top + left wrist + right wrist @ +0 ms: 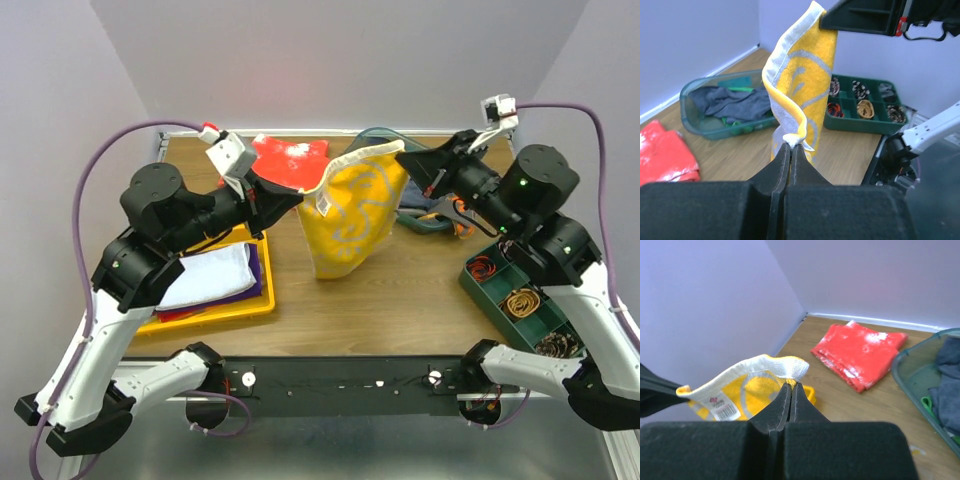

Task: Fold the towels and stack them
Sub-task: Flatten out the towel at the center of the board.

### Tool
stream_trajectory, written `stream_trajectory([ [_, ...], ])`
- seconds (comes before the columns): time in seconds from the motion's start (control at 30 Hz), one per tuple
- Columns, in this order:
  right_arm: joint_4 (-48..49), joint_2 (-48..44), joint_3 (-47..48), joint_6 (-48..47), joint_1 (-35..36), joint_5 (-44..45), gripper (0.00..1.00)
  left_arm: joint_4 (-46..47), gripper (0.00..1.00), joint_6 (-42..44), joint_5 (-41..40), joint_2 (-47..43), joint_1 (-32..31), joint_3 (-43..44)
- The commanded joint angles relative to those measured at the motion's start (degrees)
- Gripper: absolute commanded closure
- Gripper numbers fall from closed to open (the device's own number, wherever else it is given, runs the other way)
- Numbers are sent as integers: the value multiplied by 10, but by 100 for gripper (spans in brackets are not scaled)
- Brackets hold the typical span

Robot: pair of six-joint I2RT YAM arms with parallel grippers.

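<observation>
A yellow towel with grey circles point(355, 215) hangs over the middle of the table, stretched between both grippers, its lower edge hanging free above the wood. My left gripper point(298, 195) is shut on its left top corner; in the left wrist view the white hem point(792, 137) is pinched at the fingertips. My right gripper point(407, 160) is shut on the right top corner, clamping the white edge point(785, 367). A white towel point(210, 272) lies folded on a purple one point(252, 283) in the yellow tray point(235, 310). Dark grey towels point(732, 102) and a green one lie in the teal basket point(695, 125).
A folded red white-speckled cloth point(290, 160) lies at the back of the table, left of the basket. A green compartment box point(520, 295) with small coiled items stands at the right front. Walls close the table in at the back and on both sides.
</observation>
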Motion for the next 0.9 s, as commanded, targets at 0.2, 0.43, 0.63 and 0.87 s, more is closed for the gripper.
stream_trajectory([
  [0.2,-100,56,93,49,3,30,99,-154,100,-140,-175,74,-2,186],
  [0.43,-77,245,106,3,-37,104,99,-118,100,-174,-205,213,70,99],
  [0.63,2,400,80,0,-134,53,99,-21,100,-176,-171,360,115,74],
  [0.87,41,364,-4,23,-146,71,99,12,100,-163,-170,403,116,59],
])
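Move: Both hands already pinch the towel's corners high up; the open board middle for it lies about 17 cm ahead, 12 right and 45 below the left hand. From the right hand it is some 10 ahead, 6 left and 47 below. At board level, the red towel lies roughly 38 ahead and 5 left of the left hand; the clear green bin is about 29 ahead and 9 right of the right hand. After rising briefly, both hands, still pinching the towel, swing down about 30 cm and forward over 20, tipping down. ##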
